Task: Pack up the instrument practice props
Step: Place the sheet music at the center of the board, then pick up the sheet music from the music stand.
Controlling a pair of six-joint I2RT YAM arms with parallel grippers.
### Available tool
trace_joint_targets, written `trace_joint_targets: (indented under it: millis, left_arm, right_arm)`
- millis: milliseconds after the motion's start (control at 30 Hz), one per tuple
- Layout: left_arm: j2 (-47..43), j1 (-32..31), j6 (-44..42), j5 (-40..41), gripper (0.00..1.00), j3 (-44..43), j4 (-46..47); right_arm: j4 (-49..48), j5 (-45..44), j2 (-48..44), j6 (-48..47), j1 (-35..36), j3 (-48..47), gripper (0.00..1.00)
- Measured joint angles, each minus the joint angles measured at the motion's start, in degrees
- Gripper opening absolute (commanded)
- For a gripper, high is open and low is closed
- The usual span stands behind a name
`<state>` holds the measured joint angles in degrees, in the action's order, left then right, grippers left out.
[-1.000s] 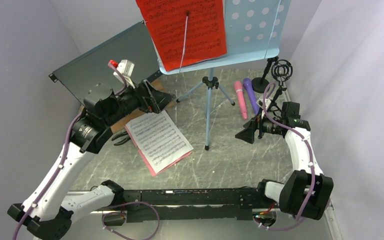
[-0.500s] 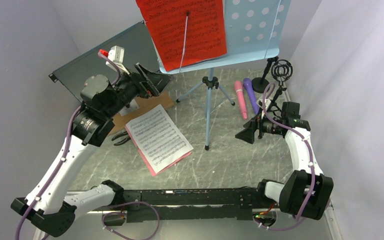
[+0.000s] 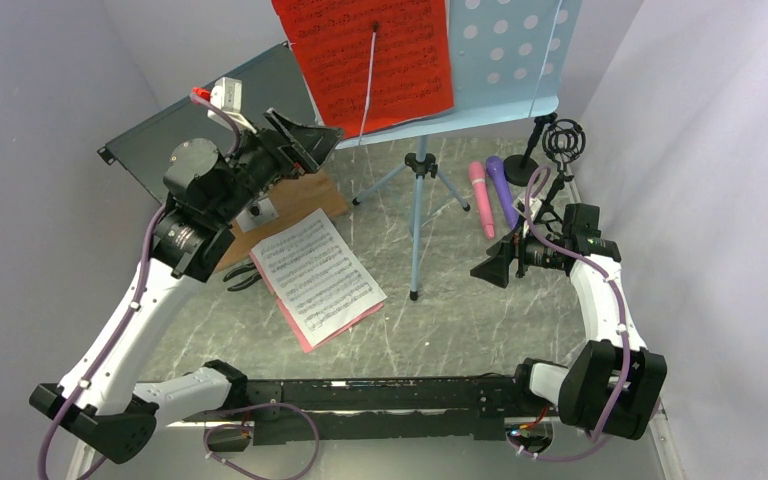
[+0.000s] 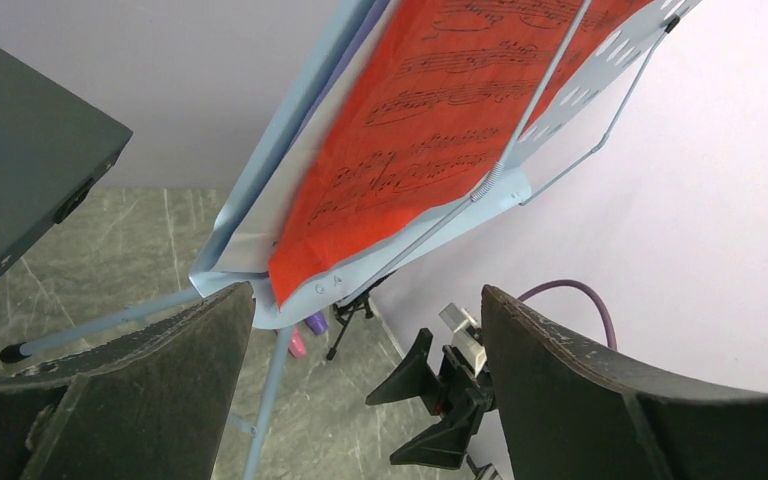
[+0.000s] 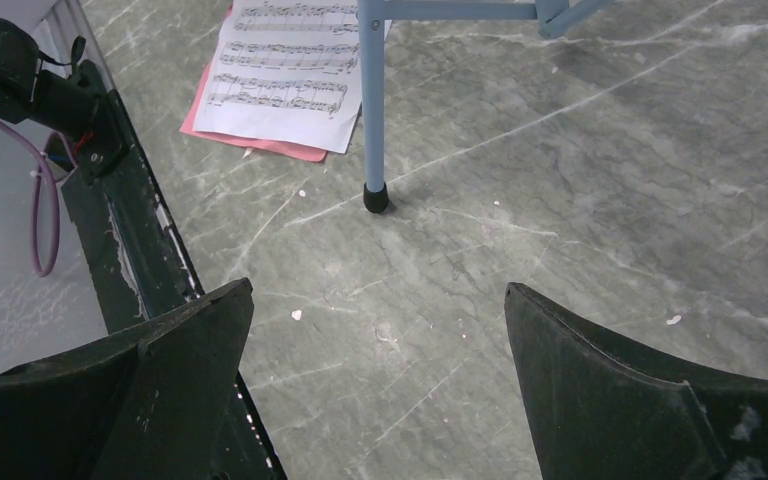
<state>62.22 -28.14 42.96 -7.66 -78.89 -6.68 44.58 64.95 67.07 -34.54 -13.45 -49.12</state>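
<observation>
The light-blue music rack (image 3: 505,60) stands on tripod legs (image 3: 418,220) at the back, with a red page (image 3: 375,60) clipped on it. My left gripper (image 3: 305,140) is open, raised at the rack's lower left corner. In the left wrist view that corner (image 4: 290,140) and the red page (image 4: 440,110) sit just above my left gripper (image 4: 365,292). A white page (image 3: 315,275) lies on a pink page (image 3: 305,340) on the table. Pink (image 3: 481,198) and purple (image 3: 501,190) microphones lie beside two black mic supports (image 3: 563,150). My right gripper (image 3: 488,265) hangs open over bare table.
A large dark metal box (image 3: 200,125) leans at the back left, above a brown board (image 3: 295,195). Black pliers (image 3: 242,275) lie left of the pages. One tripod foot (image 5: 374,197) stands ahead of the right gripper (image 5: 378,288). Walls close in on both sides.
My left arm has risen and swung back and right, toward the rack's lower left corner, with its jaws a little narrower. The right arm has stayed still.
</observation>
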Motion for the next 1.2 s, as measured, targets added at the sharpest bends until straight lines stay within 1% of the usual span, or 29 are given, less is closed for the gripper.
trace_joint_targets:
  millis: [167,900,1200]
  left_arm:
    - [1.07,0.33,0.44,0.00,0.86,0.00,0.57]
    - [4.37,1.92,3.21,-2.08,0.68,0.04,6.27]
    - [4.37,2.08,2.82,-2.99,0.66,0.92,7.74]
  right_arm:
    - [0.02,0.00,0.00,-0.04,0.00,0.00,1.00]
    - [0.39,0.00,0.00,-0.50,0.00,0.00,1.00]
    - [0.39,-0.02,0.00,-0.59,0.00,0.00,1.00]
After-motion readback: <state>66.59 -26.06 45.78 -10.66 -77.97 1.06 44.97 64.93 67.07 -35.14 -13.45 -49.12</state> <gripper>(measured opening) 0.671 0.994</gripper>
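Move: The red sheet music still leans on the blue board, its middle about 8 cm ahead of the left hand, 8 cm to its right and 7 cm above; its lower left corner is nearest the fingers. The board's middle lies some 9 cm ahead, 18 cm right and 8 cm up. The white sheet on the table is level with this hand, 6 cm left and about 48 cm below. From the right hand, the red sheet is some 13 cm ahead, 24 cm left and 38 cm above. The red sheet's lower left corner comes in between the left hand's fingers as that hand eases forward about 2.5 cm, then stays there. The fingers close slowly from nearly wide open to about two thirds, the wrist barely turning. One finger seems to nudge the sheet's left edge; no firm pinch can be made out. ##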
